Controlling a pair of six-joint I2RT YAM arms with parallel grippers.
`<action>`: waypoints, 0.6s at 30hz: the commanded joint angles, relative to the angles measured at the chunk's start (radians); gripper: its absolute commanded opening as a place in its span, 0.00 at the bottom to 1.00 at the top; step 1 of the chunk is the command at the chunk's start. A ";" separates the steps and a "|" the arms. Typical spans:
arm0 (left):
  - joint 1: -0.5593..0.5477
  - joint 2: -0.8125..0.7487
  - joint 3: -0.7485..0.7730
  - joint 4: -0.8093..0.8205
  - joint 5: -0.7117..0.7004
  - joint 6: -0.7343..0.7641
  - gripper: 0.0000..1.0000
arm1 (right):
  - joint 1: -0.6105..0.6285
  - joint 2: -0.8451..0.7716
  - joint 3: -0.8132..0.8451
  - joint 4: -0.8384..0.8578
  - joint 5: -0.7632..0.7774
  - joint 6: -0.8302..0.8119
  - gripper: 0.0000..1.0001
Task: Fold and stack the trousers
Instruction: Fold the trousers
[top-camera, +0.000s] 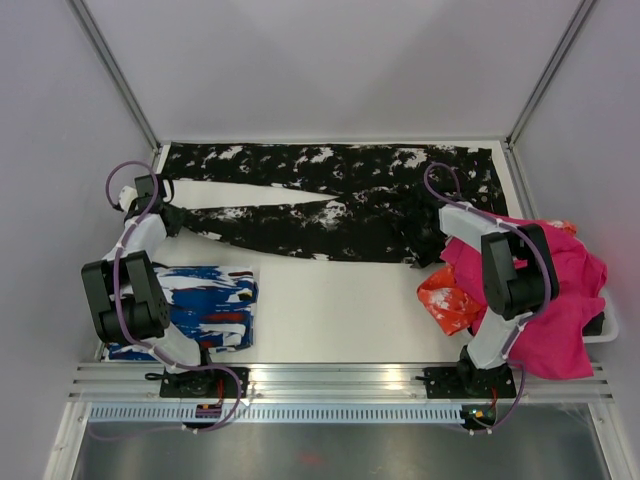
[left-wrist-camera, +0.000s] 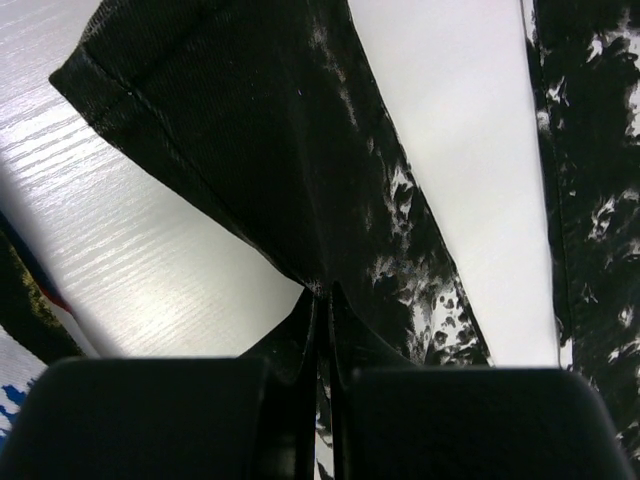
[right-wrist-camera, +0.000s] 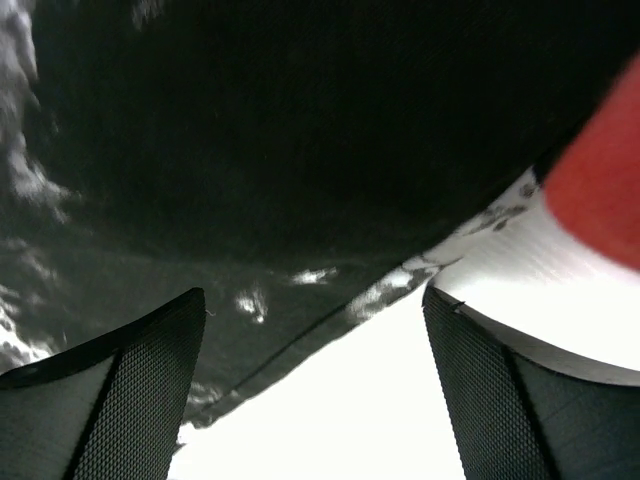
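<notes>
The trousers (top-camera: 330, 200), black with white splatter, lie spread across the far half of the table, both legs running left and the waist at the right. My left gripper (top-camera: 170, 218) is at the cuff end of the near leg. In the left wrist view it (left-wrist-camera: 325, 292) is shut on the trousers (left-wrist-camera: 250, 130), with the cloth pinched between the fingertips and lifted off the table. My right gripper (top-camera: 428, 246) is at the near edge of the waist. In the right wrist view it (right-wrist-camera: 312, 300) stands open over the hem of the trousers (right-wrist-camera: 300, 150), with nothing between the fingers.
A folded blue-white-red garment (top-camera: 205, 310) lies by the left arm's base. A magenta cloth (top-camera: 545, 290) and an orange cloth (top-camera: 448, 298) are piled at the right, partly over a white bin (top-camera: 603, 326). White walls with metal posts close in the table.
</notes>
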 joint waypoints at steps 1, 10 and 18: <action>0.008 -0.053 -0.012 0.043 -0.010 0.018 0.02 | -0.011 0.055 0.029 -0.065 0.112 0.043 0.95; 0.008 -0.080 -0.018 0.020 -0.053 0.035 0.02 | -0.011 0.137 0.110 -0.173 0.243 -0.031 0.32; 0.008 -0.097 0.046 0.010 -0.056 0.104 0.02 | -0.011 0.080 0.182 -0.226 0.358 -0.167 0.00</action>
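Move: The near edge of the trousers at the waist end, which the right fingers will shut on, lies about 3 cm to the right hand's right, level with it front to back and roughly 1 cm lower. The orange cloth lies some 11 cm back and 5 cm right of that hand, the pink cloth's middle about 9 cm back and 24 cm right. From the left hand, already holding the near leg's cuff, that edge is roughly 65 cm right, 9 cm back and 8 cm lower. Rightward by about 3 cm, the right hand sweeps low along the trousers' near edge towards the orange cloth, dipping slightly and tilting its fingertips some 10 degrees to the right, while its wide-open fingers shut and pinch the edge. The left hand keeps its closed grip on the near leg's cuff and eases up about 1 cm. ##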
